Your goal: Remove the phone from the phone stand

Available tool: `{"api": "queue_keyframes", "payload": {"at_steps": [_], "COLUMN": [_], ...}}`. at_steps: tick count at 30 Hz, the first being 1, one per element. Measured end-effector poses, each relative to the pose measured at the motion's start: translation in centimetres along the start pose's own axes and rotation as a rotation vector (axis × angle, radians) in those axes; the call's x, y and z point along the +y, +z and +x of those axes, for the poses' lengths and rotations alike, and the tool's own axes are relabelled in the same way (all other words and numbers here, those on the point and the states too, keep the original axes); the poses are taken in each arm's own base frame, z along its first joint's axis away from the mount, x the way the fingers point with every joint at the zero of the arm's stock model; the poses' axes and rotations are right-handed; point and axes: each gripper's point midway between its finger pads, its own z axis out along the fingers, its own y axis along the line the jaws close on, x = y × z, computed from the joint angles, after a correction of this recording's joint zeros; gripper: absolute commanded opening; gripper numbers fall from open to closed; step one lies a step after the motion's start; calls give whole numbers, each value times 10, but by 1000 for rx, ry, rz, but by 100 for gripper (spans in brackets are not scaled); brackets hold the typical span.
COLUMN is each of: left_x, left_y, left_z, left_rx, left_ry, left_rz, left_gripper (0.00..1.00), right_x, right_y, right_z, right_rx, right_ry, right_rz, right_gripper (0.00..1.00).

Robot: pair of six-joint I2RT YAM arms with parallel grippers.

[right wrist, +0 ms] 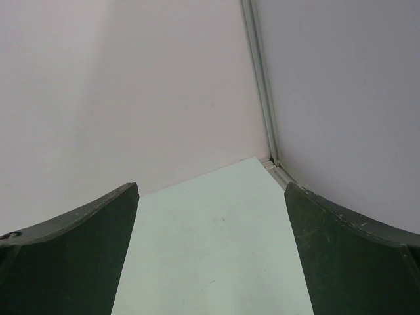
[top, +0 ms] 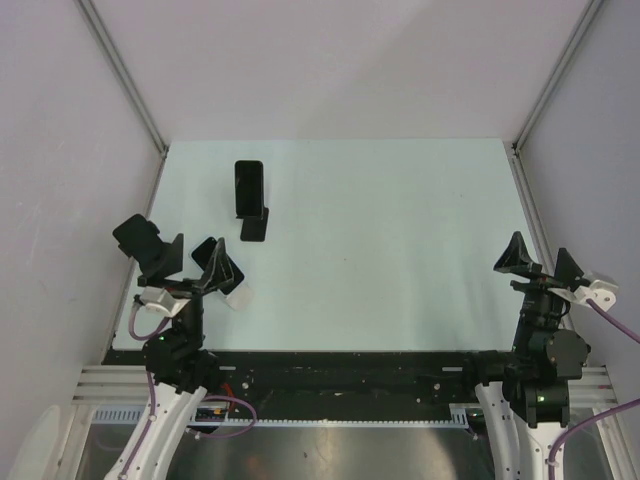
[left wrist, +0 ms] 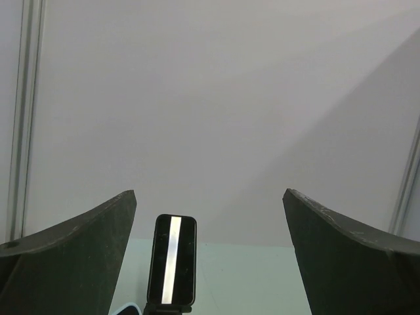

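Observation:
A black phone stands upright on a black phone stand at the back left of the pale table. In the left wrist view the phone shows a bright vertical reflection, low and left of centre, with the top of the stand just under it. My left gripper is open and empty, near the table's left front, short of the stand. My right gripper is open and empty at the right front, far from the phone.
White enclosure walls with metal corner posts surround the table. The right wrist view shows only bare table and the far right corner post.

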Motion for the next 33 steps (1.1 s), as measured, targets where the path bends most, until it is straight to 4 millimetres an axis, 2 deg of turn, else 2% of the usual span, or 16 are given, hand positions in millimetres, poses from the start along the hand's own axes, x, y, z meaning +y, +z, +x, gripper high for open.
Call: {"api": "queue_keyframes", "payload": {"at_steps": [14, 17, 20, 28, 33], "left_x": [6, 6, 3, -3, -3], "left_y": [-1, 7, 21, 56, 77], "left_z": [12, 7, 12, 65, 94], "left_rx": [88, 137, 233, 585, 726], "left_ry": [31, 39, 54, 118, 167], "left_rz": [-31, -43, -50, -50, -49], "left_gripper": [97, 97, 98, 100, 100], "right_x": [0, 1, 3, 7, 10], "right_y": [-1, -1, -1, -2, -2], "right_z": [1, 1, 2, 3, 4], "right_rx": [10, 14, 15, 23, 30], "right_ry": [15, 16, 19, 28, 31], "right_rz": [2, -2, -10, -33, -49], "right_gripper": [100, 100, 100, 100, 100]}}
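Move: The phone, upright in the phone stand, is some 25 cm ahead of the open left hand, about 5 cm to its right and 20 cm below. A flat black slab lies on the table about 13 cm ahead, straight in front, with a small white piece roughly 5 cm ahead and 5 cm to the right; both sit some 30 cm below. From the right hand the phone is about 28 cm ahead, 64 cm left and 24 cm below. Towards the phone in its stand the left hand makes a free reach, barely stirring at first, then speeding forward for about 11 cm and drifting slightly right. The wrist tips down some 40 degrees, bringing the upward-pointing fingers about level, and rolls a little with its left side rising. The fingers stay wide open and touch nothing. ##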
